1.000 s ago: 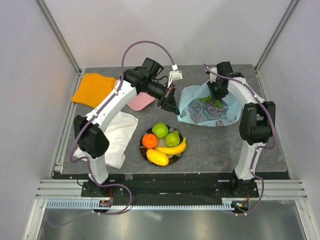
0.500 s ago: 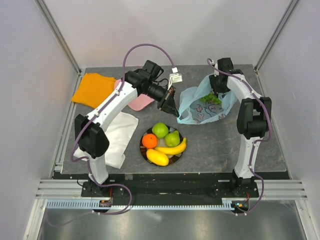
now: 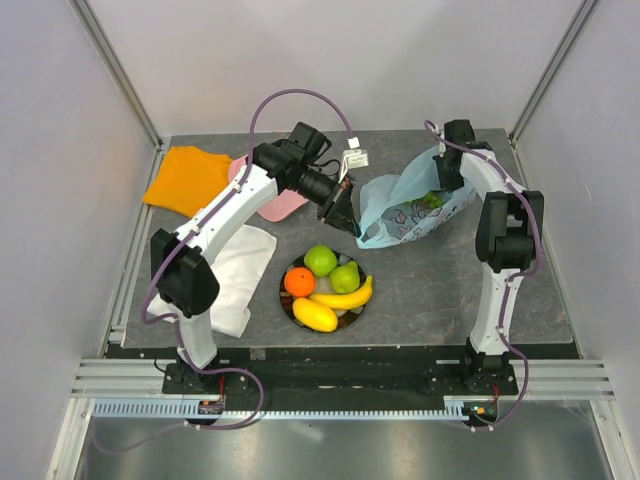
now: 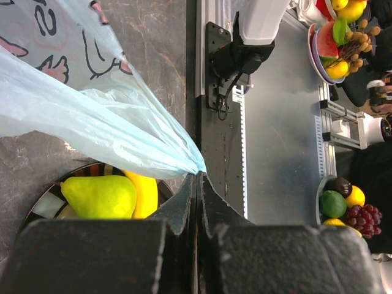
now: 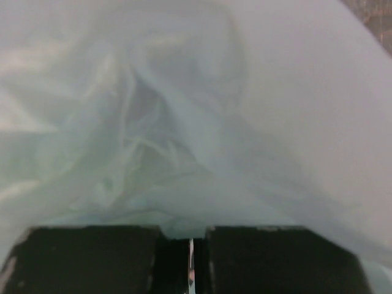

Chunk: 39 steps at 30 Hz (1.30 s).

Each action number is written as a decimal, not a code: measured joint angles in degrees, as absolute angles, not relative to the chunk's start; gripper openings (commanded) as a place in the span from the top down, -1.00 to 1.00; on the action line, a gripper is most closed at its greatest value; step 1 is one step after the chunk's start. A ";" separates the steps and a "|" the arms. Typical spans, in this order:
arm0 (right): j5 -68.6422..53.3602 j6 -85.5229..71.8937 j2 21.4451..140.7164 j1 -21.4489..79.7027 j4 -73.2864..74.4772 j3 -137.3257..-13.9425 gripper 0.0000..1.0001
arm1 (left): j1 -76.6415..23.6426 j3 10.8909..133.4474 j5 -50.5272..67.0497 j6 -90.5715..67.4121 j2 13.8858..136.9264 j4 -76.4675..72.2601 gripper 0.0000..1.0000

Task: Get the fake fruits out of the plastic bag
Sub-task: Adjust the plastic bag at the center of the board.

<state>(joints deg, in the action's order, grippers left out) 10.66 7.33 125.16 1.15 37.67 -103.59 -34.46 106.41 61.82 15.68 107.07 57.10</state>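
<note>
The plastic bag (image 3: 405,212) hangs stretched between both grippers at the back right of the table. My left gripper (image 3: 348,218) is shut on its near left corner, and in the left wrist view that pinched corner sits at the tips of the left gripper (image 4: 197,177). My right gripper (image 3: 447,180) is shut on the bag's far edge, and bag film (image 5: 184,122) fills its wrist view. Green grapes (image 3: 432,198) show through the bag. On the plate (image 3: 357,311) lie a green apple (image 3: 320,259), pear (image 3: 345,277), orange (image 3: 298,281), banana (image 3: 345,297) and yellow mango (image 3: 314,314).
A white cloth (image 3: 240,270) lies left of the plate, under the left arm. An orange cloth (image 3: 188,177) and a pink plate (image 3: 280,203) lie at the back left. A small white tag (image 3: 353,158) hangs on the left arm's cable.
My right gripper opened, moved toward the back right and shut on the bag's far edge. The bag went from spread flat to pulled up and narrow. The left gripper kept its hold.
</note>
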 measured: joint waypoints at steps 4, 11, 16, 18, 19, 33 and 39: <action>8.51 7.27 120.70 0.21 38.74 -100.55 1.00 | -34.87 106.43 60.53 15.68 107.09 57.14 0.97; -1.52 7.09 102.80 0.12 42.04 -98.50 1.00 | -35.24 107.07 56.34 15.57 107.13 56.93 0.97; -3.03 7.79 90.35 0.36 42.19 -96.90 1.00 | -35.73 108.47 54.50 15.11 107.31 56.86 0.97; 0.45 8.34 88.55 0.43 42.04 -95.59 1.00 | -36.14 109.27 54.19 14.98 107.39 56.75 0.97; 2.59 8.49 88.58 0.43 41.67 -95.15 1.00 | -36.32 109.65 54.11 14.96 107.42 56.71 0.97; 3.14 12.21 93.17 -2.20 42.89 -98.26 -0.40 | -37.10 110.10 53.43 14.92 107.44 56.42 0.97; -12.05 13.54 84.99 2.66 46.22 -96.12 -0.32 | -37.10 110.10 53.43 14.92 107.44 56.42 0.97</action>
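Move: My right fingers are already shut on the far right part of the plastic bag. The bag's middle lies about 9 cm to their left and 5 cm back, with the green grapes inside it some 6 cm left and 4 cm back, both slightly lower. My left hand still grips the bag's near left corner; from it, the bag's middle is roughly 20 cm ahead, 19 cm right and 21 cm down, and the fruit plate almost straight below, about 5 cm left and 3 cm back. I whip my right hand up some 22 cm and back about 8 cm, keeping the bag's far right part pinched. Then I sink it about 4 cm while swinging it 6 cm right, open the fingers wide to let go, and sweep up, left and back over the bag. My left hand keeps its pinch on the corner, shifting barely a centimetre or so. ##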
